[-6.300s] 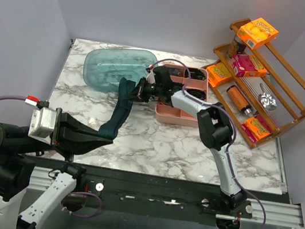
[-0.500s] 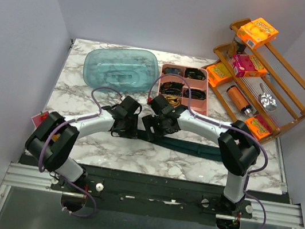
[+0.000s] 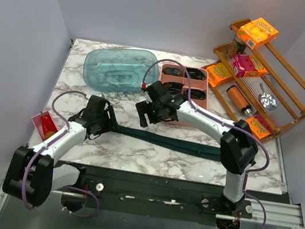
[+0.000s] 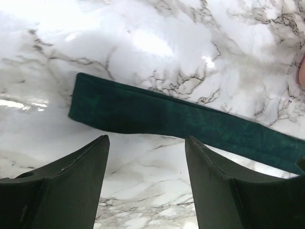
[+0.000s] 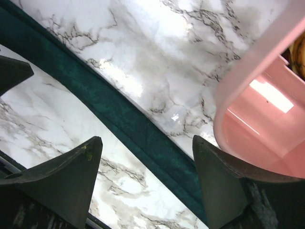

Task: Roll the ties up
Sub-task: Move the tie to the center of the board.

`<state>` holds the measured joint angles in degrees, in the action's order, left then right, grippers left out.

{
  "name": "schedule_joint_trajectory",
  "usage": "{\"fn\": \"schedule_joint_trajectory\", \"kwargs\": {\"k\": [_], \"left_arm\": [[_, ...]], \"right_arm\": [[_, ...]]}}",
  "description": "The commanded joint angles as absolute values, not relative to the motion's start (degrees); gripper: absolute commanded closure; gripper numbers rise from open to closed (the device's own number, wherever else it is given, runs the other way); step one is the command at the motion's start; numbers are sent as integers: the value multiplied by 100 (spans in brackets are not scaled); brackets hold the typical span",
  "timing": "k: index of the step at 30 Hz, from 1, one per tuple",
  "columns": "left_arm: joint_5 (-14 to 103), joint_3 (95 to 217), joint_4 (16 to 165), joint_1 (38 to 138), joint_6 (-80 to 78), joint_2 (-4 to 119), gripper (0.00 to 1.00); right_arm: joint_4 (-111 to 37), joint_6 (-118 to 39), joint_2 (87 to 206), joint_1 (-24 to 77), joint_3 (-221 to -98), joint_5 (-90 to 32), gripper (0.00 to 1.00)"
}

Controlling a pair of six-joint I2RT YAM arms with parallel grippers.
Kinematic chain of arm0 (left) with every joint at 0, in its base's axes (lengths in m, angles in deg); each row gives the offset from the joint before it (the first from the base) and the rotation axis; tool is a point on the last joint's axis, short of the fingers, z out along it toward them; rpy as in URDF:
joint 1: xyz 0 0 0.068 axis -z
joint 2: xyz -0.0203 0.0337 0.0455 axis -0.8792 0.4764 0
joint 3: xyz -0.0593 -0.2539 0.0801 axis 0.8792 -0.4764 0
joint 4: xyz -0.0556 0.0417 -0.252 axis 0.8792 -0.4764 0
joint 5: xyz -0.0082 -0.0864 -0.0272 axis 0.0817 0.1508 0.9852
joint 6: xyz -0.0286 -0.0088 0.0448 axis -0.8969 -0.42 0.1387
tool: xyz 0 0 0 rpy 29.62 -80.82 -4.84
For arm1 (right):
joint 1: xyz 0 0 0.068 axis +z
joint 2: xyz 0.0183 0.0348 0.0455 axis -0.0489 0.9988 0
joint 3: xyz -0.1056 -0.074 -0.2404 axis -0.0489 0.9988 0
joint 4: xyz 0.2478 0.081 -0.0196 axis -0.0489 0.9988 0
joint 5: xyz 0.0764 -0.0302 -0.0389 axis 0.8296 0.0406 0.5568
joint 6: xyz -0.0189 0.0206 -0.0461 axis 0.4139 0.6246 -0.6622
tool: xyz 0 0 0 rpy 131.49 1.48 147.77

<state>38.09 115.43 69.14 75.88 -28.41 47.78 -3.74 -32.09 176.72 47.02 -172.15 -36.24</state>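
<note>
One dark teal-green tie (image 3: 165,141) lies flat as a long strip across the marble table (image 3: 152,152). In the left wrist view its squared end (image 4: 124,107) rests just beyond my left gripper (image 4: 147,139), which is open with only marble between its fingers. My left gripper (image 3: 106,121) sits at the strip's left end. My right gripper (image 3: 142,115) hovers open over the strip, which passes diagonally under it as the tie (image 5: 119,109) in the right wrist view, with the gripper (image 5: 147,140) not touching it. Coiled ties (image 3: 195,74) sit in the pink tray (image 3: 201,109).
A teal see-through tub (image 3: 119,68) lies at the back left. A wooden rack (image 3: 292,113) with snack boxes stands at the right. The pink tray's rim (image 5: 248,81) is close to my right fingers. A small red packet (image 3: 43,124) lies by the table's left edge.
My left gripper has opened, let go of the tie's end and drawn back to the left. My right gripper has shifted slightly toward the tray. The tie now lies flat and free.
</note>
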Motion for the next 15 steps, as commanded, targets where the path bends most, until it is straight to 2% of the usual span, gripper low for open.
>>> {"fn": "schedule_joint_trajectory", "kwargs": {"k": [1, 9, 10, 12, 13, 15], "left_arm": [[3798, 11296, 7261, 7098, -3045, 4315, 24], [3983, 10812, 7744, 6032, -3230, 3885, 25], [3983, 10803, 7797, 5997, -3221, 3867, 25], [3956, 10794, 7797, 5909, -3160, 3954, 26], [3965, 10794, 7806, 5892, -3142, 4007, 26], [4009, 10768, 7841, 5813, -3133, 4174, 27]], "right_arm": [[-269, -3363, 18063, 4791, -17618, -3265, 16], [-112, -3284, 18958, 5090, -18988, -2879, 19], [-85, -3293, 19056, 5134, -19312, -2843, 30], [-41, -3293, 19258, 5178, -19604, -2668, 45], [-14, -3302, 19442, 5204, -19866, -2598, 64], [-14, -3311, 19627, 5231, -20096, -2448, 80]]}}
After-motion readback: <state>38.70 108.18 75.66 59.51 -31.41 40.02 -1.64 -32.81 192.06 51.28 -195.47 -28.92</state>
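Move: The tie lies flat across the table; its left end is about 6 cm left of the left hand, 2 cm ahead and 4 cm below. From the right hand that end is roughly 17 cm left, 2 cm back and 7 cm below. Also from the right hand, the pink organizer's middle is about 13 cm ahead and 13 cm right, and the blue tray some 19 cm ahead and 11 cm left. Towards the tie's left end both hands travel left, above the cloth. The left hand goes about 7 cm with a slight forward drift, fingers still open, turning nearly 20 degrees counter-clockwise until it is almost over that end; the right follows about 10 cm, speeding up past the organizer's near-left corner, its empty fingers closing to about a third late on. ##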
